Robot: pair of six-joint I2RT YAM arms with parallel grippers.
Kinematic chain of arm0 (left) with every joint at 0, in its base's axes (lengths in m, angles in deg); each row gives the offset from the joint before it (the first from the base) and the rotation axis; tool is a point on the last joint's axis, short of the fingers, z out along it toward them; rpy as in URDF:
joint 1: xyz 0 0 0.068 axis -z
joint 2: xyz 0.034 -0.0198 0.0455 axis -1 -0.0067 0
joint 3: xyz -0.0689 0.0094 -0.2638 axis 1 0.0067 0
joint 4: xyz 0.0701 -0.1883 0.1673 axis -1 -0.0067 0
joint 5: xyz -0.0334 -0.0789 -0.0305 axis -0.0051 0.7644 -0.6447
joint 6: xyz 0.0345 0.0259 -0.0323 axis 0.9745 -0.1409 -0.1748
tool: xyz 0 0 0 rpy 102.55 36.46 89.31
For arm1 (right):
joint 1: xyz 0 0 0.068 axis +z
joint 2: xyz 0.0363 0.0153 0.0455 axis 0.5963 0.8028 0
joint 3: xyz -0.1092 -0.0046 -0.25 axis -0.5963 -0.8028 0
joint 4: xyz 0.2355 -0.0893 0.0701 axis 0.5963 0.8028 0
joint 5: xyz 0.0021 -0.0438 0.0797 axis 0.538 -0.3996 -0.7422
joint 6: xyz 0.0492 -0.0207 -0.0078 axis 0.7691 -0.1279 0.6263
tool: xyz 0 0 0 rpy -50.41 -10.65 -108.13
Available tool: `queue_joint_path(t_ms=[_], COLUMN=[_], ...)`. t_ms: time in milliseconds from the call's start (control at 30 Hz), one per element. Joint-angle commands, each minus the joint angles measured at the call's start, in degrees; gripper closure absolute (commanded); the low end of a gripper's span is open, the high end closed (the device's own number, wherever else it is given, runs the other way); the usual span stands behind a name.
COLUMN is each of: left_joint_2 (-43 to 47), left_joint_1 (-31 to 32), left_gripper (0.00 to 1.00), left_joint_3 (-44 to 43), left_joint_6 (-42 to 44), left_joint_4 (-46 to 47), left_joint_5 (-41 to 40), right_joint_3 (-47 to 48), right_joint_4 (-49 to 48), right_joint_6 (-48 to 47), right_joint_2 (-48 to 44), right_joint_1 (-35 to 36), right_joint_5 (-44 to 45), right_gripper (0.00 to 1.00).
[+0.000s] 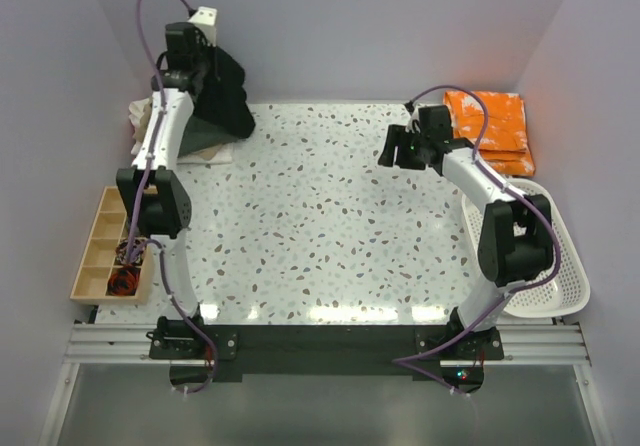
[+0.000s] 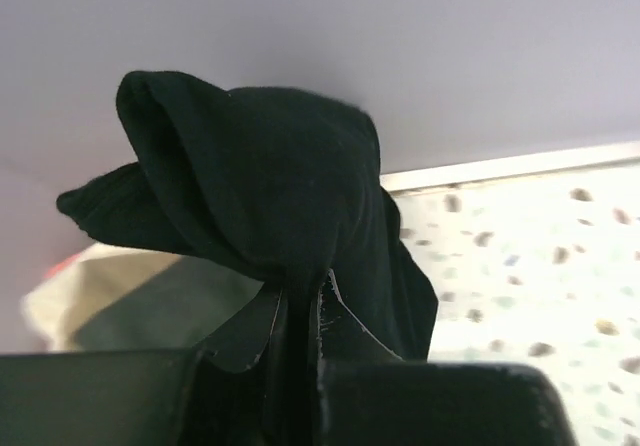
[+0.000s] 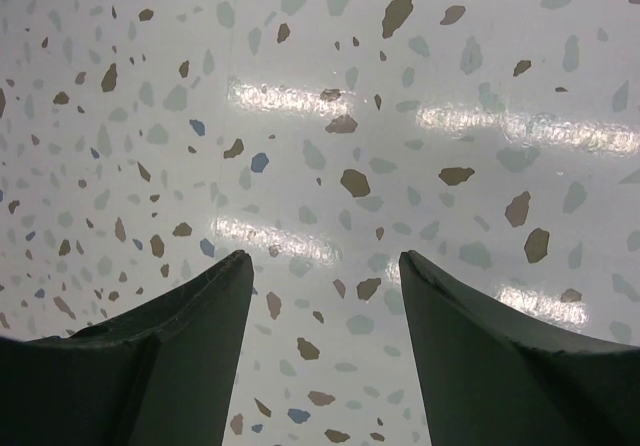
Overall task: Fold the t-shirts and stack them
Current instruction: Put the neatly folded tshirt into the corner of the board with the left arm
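My left gripper [image 1: 205,64] is raised at the back left and shut on the black t-shirt [image 1: 228,96], which hangs bunched from it. In the left wrist view the black t-shirt [image 2: 270,176] is pinched between the fingers of my left gripper [image 2: 300,311]. Below it lies a folded grey-green t-shirt [image 1: 205,148] [image 2: 170,301], with a cream one [image 1: 140,116] beside it against the left wall. My right gripper [image 1: 403,149] [image 3: 325,266] hovers open over the bare speckled table [image 3: 330,86], with nothing between its fingers.
Orange folded cloth [image 1: 492,126] lies at the back right corner. A white plastic basket [image 1: 560,266] sits on the right edge. A wooden compartment tray [image 1: 105,251] with small parts stands on the left edge. Purple walls close in three sides.
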Motion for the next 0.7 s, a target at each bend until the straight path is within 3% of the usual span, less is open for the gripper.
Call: queue_joint_path(t_ms=[0,67,100,133,167,200,333,467,567,667], left_joint_2=[-1.1,-1.5,-1.9,-1.9,-1.5,-0.2,4.0,6.4,8.2,14.4], left_joint_1=[-7.9,-10.2,-12.1,-12.5,-12.8,-12.9,-13.0,-12.9,-12.8,-12.4], left_gripper=[1.00,1.00,0.95,0.48,0.12,0.00,0.00,0.00,0.00,0.00], left_joint_3=[-6.1,-5.2,-4.6,-3.2,-1.6,0.4,8.0,5.7,2.8,9.5], left_joint_6=[5.9,5.6,5.1,5.2,5.3,6.3,5.7,3.7,-0.4,-5.8], left_joint_4=[-2.6,-2.0,-1.9,-1.9,-0.5,0.8,6.3,5.4,1.9,4.7], left_joint_5=[-3.2,-2.3,-2.2,-2.4,-3.1,-5.1,-11.5,-13.3,-7.8,0.9], right_joint_3=[0.6,0.7,0.8,0.8,1.2,1.4,1.6,0.4,-0.6,-2.7], right_joint_4=[-1.2,-1.2,-1.3,-1.3,-1.3,-1.2,-1.2,-1.7,-2.7,-4.2], right_joint_6=[-0.1,-0.1,0.0,0.1,0.1,0.3,0.1,0.1,0.5,0.6], right_joint_2=[1.4,2.1,2.5,2.9,3.1,3.5,3.4,2.0,0.5,-2.5], right_joint_1=[-0.4,-0.4,-0.4,-0.3,-0.3,-0.4,-0.3,-0.4,-0.3,-0.1], right_joint_5=[-1.6,-2.0,-2.2,-2.7,-2.9,-3.0,-3.3,-2.9,-2.8,-2.0], right_gripper=[0.35,0.36,0.36,0.36,0.36,0.36,0.36,0.36,0.36,0.35])
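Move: My left hand still grips the folded black t-shirt at one edge, high up. The clothes stack in the corner, topped by a grey-green shirt, lies about 22 cm below, some 4 cm back and 5 cm to the left; its cream cloths stick out about 13 cm left and 5 cm back of my hand. The wooden tray is some 36 cm back and 22 cm left, 24 cm lower. From my right hand that stack is about 50 cm left, 14 cm ahead and 8 cm lower. I sweep my left hand fast to the left over the stack, about 18 cm, turning it some 20 degrees counter-clockwise, and open the fingers wide mid-swing so the shirt comes free. Then I dip about 6 cm while easing back slightly, and rise again by roughly half that, drifting a little right. My empty, part-open right hand sinks about 3 cm over the bare table. ##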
